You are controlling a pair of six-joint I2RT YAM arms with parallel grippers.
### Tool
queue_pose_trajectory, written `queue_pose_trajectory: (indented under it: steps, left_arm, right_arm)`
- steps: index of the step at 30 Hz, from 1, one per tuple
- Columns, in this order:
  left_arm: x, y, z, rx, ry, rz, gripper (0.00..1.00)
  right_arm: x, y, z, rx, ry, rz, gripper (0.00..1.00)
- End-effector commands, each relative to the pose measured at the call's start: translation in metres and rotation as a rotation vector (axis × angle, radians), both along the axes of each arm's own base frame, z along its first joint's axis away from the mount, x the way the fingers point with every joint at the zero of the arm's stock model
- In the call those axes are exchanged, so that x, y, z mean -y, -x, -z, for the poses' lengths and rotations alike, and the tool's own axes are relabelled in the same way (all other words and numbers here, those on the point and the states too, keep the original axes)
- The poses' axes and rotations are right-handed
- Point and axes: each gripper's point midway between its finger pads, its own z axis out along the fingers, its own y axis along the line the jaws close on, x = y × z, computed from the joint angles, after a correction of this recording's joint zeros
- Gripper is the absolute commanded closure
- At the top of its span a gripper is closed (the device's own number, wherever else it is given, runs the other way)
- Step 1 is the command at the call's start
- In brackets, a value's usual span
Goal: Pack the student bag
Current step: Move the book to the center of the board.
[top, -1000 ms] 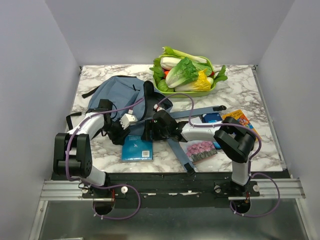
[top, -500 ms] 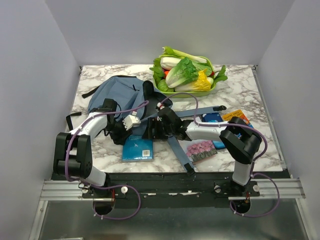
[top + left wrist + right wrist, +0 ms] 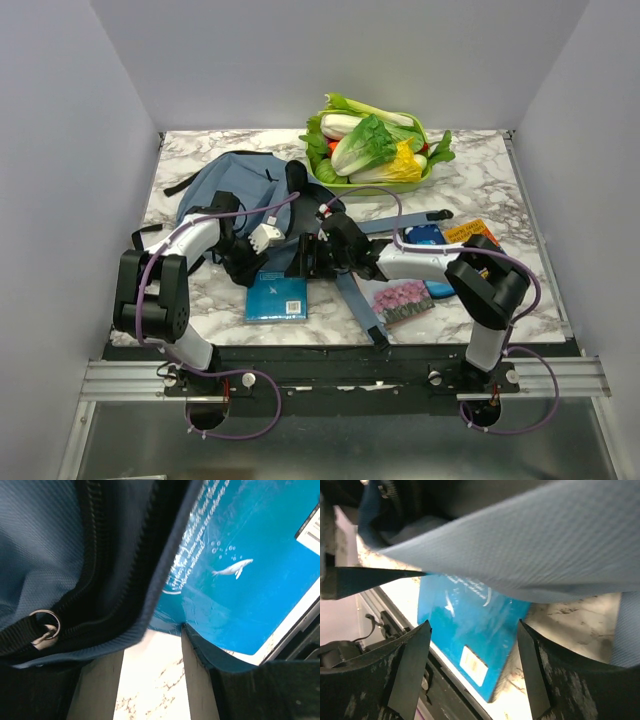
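The student bag point(image 3: 232, 188), grey-blue, lies at the back left with its dark zippered opening point(image 3: 95, 595) facing the near edge. A teal book point(image 3: 276, 296) with a whale on its cover lies flat just in front of that opening. My left gripper point(image 3: 243, 264) is low at the bag's rim, open. In the left wrist view, bare marble shows between the fingers point(image 3: 197, 675), the bag's edge lies over the left one's tip, and the teal book point(image 3: 250, 565) touches the right one. My right gripper point(image 3: 304, 257) is open wide above the teal book point(image 3: 470, 625).
A green basket of vegetables point(image 3: 372, 150) stands at the back centre. A flower-cover book point(image 3: 403, 301), a blue pencil case point(image 3: 425, 237) and an orange book point(image 3: 486, 238) lie at the right. A long blue strap point(image 3: 360, 305) runs to the table's near edge.
Both wrists have shifted slightly toward the bag's opening, the left arm swinging in closer to the bag. The teal book has stayed where it was.
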Motion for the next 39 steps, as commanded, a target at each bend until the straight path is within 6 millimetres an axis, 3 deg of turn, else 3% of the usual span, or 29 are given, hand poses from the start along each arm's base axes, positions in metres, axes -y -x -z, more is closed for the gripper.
queue_pose_trajectory:
  steps: [1,4,7,12,23,28,32,39]
  left_arm:
    - [0.042,-0.048,0.003,0.159,0.146,0.055,0.45]
    - [0.048,-0.047,0.004,0.166,0.136,0.078,0.45]
    - [0.054,-0.044,0.006,0.17,0.127,0.103,0.45]
    - [0.07,-0.036,0.006,0.174,0.131,0.151,0.45]
    - [0.101,0.004,0.013,0.171,0.092,0.339,0.46]
    - [0.107,0.022,0.014,0.14,0.096,0.386,0.46]
    - [0.124,0.029,0.001,0.144,0.152,0.41,0.46]
    - [0.143,0.038,-0.015,0.105,0.263,0.422,0.46]
  right_arm:
    - [-0.012,0.004,-0.052,0.071,-0.079,-0.024,0.23]
    - [0.01,0.005,-0.028,0.054,0.042,0.019,0.23]
    - [0.019,0.007,-0.025,0.069,0.062,0.027,0.23]
    - [0.038,0.017,-0.004,0.032,0.152,0.03,0.24]
    - [0.081,0.03,0.041,-0.054,0.345,0.111,0.24]
    - [0.096,0.027,0.049,-0.05,0.403,0.167,0.23]
    - [0.109,0.023,0.055,-0.037,0.447,0.209,0.22]
    - [0.122,0.012,0.04,0.027,0.453,0.264,0.22]
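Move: The blue book lies flat, its far end under the bag's rim, its middle about 8 cm right of the left fingertips, 1 cm nearer the base and 1 cm lower. The bag is centred some 16 cm ahead of that hand and 4 cm right. From the right hand, the book's middle is 5 cm left, 1 cm back and 5 cm below; the loose strap is 14 cm right and 7 cm back, the flower-cover book 22 cm right and 3 cm back. Sweep the left gripper about 11 cm to the right just above the table, its half-open fingertips staying at the blue book's left edge and pushing the book along towards the board's centre, while you turn that wrist some 20 degrees clockwise. Lift the open right gripper nearly 4 cm first, then carry it right and down ahead of the book, ending 8 cm right and slightly lower. ##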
